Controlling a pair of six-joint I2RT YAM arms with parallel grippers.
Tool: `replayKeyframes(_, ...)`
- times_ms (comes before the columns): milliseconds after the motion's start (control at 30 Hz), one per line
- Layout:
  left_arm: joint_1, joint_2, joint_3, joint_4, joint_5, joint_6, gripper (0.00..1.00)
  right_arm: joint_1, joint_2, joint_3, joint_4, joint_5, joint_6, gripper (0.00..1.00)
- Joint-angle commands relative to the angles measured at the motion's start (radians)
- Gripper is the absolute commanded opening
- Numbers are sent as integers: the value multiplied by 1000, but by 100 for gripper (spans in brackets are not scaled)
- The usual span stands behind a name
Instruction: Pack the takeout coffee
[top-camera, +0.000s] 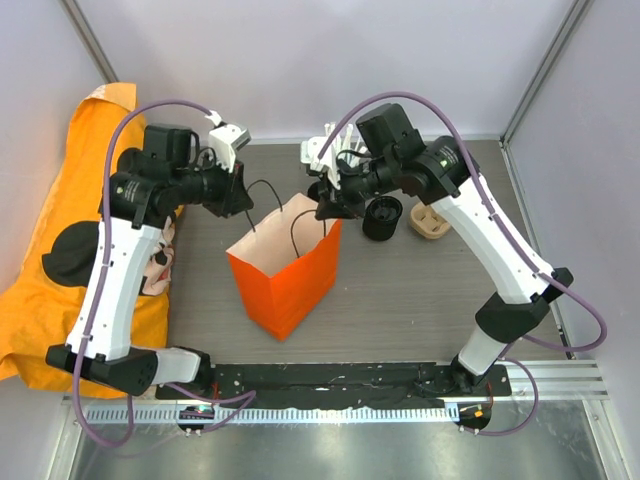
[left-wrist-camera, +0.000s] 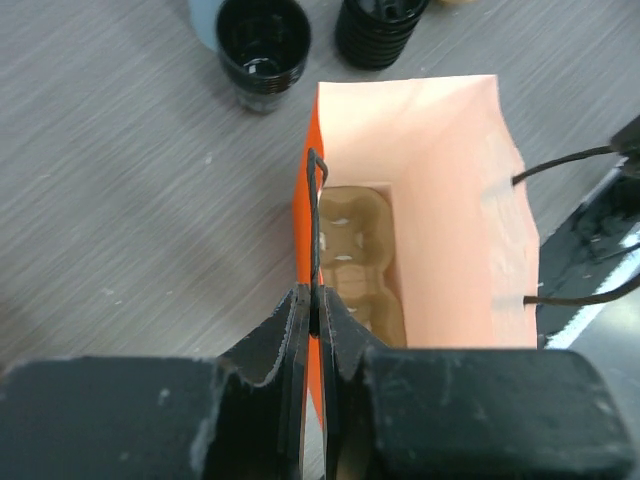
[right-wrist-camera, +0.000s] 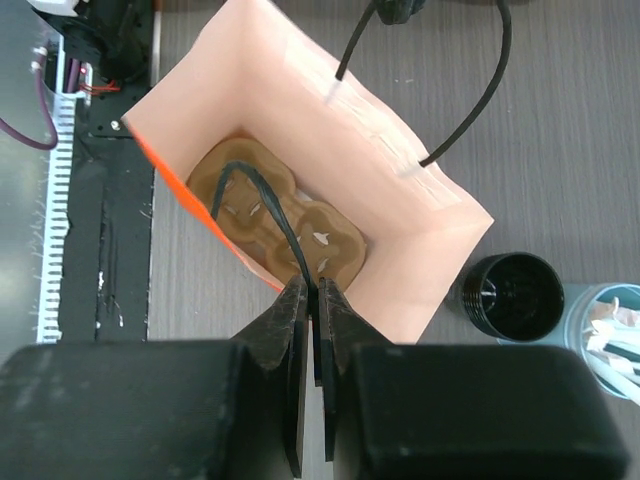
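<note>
An orange paper bag (top-camera: 285, 275) stands open mid-table between the arms. Inside on its bottom lies a brown cardboard cup carrier (left-wrist-camera: 352, 255), also seen as the carrier (right-wrist-camera: 270, 205) in the right wrist view. My left gripper (left-wrist-camera: 317, 305) is shut on the bag's left black cord handle (left-wrist-camera: 316, 215). My right gripper (right-wrist-camera: 316, 292) is shut on the other black handle (right-wrist-camera: 265, 200). From above, the left gripper (top-camera: 246, 192) and right gripper (top-camera: 322, 207) sit at opposite top edges of the bag. A black ribbed coffee cup (top-camera: 382, 217) stands just right of the bag, open on top.
A second black cup (right-wrist-camera: 510, 297) stands beside a pale blue cup of white stirrers (right-wrist-camera: 612, 335). A tan cardboard piece (top-camera: 428, 222) lies right of the ribbed cup. Orange cloth (top-camera: 60, 240) covers the left edge. The black rail (top-camera: 330, 385) runs along the near edge.
</note>
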Motion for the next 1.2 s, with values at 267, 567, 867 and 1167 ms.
replayKeyframes(267, 7, -117, 10, 15, -308, 90, 9, 94, 77, 57, 168, 73, 122, 11)
replayKeyframes(567, 10, -143, -58, 118, -535, 79, 8, 102, 185, 196, 243, 120, 136, 10)
replayKeyframes(867, 35, -135, -128, 230, -672, 54, 8, 103, 266, 270, 295, 153, 150, 10)
replayKeyframes(1167, 64, -130, -158, 309, -787, 24, 8, 103, 323, 308, 344, 165, 166, 9)
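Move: Each hand already pinches one handle of the open paper bag, whose middle is about 8 cm inward of that hand (right of the left hand, left of the right hand), some 2 cm back and 18 cm below. The orange cloth's middle lies some 36 cm left of the left hand, 10 cm farther out and 33 cm down. From the right hand the black cup stands about 15 cm ahead, level sideways, and the straw holder 22 cm ahead and 4 cm to the right, both nearly 30 cm down. Both hands keep their pinch on the handles and take the bag left towards the orange cloth: the left hand goes about 13 cm left while turning some 35 degrees counter-clockwise and tipping its fingers up a little, the right follows about 10 cm left with its wrist nearly unchanged. After a slight initial draw back, both swing forward as they go, the left ending some 5 cm and the right 6 or 7 cm farther out, at almost the same height as before. ##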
